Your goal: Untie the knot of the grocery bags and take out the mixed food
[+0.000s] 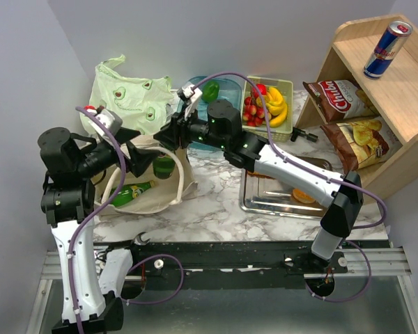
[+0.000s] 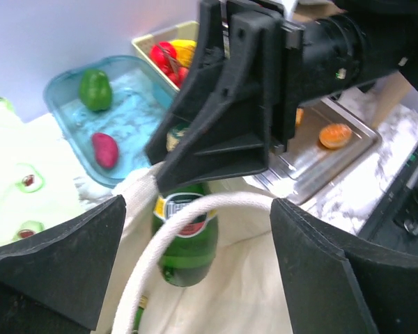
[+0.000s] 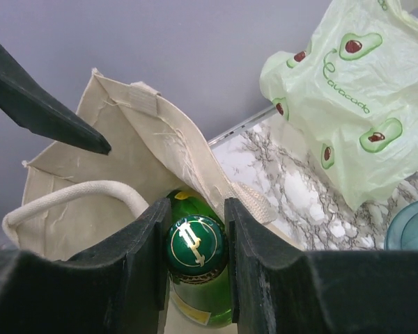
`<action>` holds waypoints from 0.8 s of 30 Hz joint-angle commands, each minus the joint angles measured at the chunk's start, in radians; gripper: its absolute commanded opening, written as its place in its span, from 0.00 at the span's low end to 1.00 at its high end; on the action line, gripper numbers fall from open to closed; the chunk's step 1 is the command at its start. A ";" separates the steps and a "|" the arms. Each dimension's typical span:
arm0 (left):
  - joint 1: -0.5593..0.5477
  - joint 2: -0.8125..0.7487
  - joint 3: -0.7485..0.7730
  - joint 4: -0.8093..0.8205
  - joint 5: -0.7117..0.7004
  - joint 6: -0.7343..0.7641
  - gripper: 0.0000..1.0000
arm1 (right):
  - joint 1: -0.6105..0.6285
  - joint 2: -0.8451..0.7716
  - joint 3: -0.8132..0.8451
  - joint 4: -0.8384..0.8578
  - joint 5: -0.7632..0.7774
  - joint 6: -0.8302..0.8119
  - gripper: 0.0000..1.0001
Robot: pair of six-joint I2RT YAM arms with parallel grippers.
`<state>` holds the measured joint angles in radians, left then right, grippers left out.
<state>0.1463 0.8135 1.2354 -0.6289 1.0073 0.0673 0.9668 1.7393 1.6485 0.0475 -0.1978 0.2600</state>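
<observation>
My right gripper [image 3: 194, 240] is shut on the capped neck of a green bottle [image 3: 195, 245] and holds it upright in the mouth of the beige tote [image 3: 125, 163]. From above, the bottle [image 1: 164, 168] hangs under that gripper [image 1: 166, 147], over the tote [image 1: 150, 198]. A second green bottle [image 1: 132, 193] lies inside. My left gripper [image 2: 198, 271] stands wide open beside the tote, with the rope handle [image 2: 160, 240] and the bottle [image 2: 188, 236] between its fingers but untouched. The pale green bag [image 1: 125, 87] lies slack behind; its knot is out of view.
A teal tray [image 1: 226, 87] holds a green pepper [image 1: 210, 90]. A basket [image 1: 287, 104] holds strawberries and bananas. Two crisp bags [image 1: 338, 97] lean on a wooden shelf [image 1: 397, 104] with a can [image 1: 388, 49]. A metal tray [image 1: 272, 202] holds a bun [image 1: 303, 196].
</observation>
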 commanded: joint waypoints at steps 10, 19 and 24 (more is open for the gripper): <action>0.170 0.199 0.308 -0.219 -0.104 -0.030 0.76 | -0.008 -0.105 0.076 0.050 -0.283 0.114 0.01; 0.185 0.319 0.380 -0.664 -0.061 0.371 0.41 | -0.008 -0.127 0.090 0.047 -0.350 0.123 0.01; 0.181 0.327 0.400 -0.990 0.082 0.684 0.35 | -0.029 -0.119 0.053 0.007 -0.273 0.078 0.01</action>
<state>0.3264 1.1522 1.6051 -1.2659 0.9497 0.4213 0.9539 1.6836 1.6859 -0.0128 -0.4946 0.3378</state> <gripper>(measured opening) 0.375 0.381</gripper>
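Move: My right hand holds the green bottle by its capped neck; its body hangs about 10 cm below my left hand, 4 cm ahead and 6 cm right. The canvas bag's far rim is some 5 cm ahead of my left hand, 4 cm left and 10 cm down, or 2 cm ahead, 8 cm left and 10 cm down from my right. A second bottle lies in the bag, 2 cm back, 8 cm left and 25 cm below my left hand. I swing my empty left hand left and forward about 8 cm, rising some 5 cm away from the held bottle, then dip about 8 cm and draw slightly back into the bag's mouth beside the far rim, tipping the fingers down and closing them from wide to under half open. Meanwhile my right hand keeps its grip on the bottle and draws it back about 6 cm and up 3, turning some 15 degrees counter-clockwise. ##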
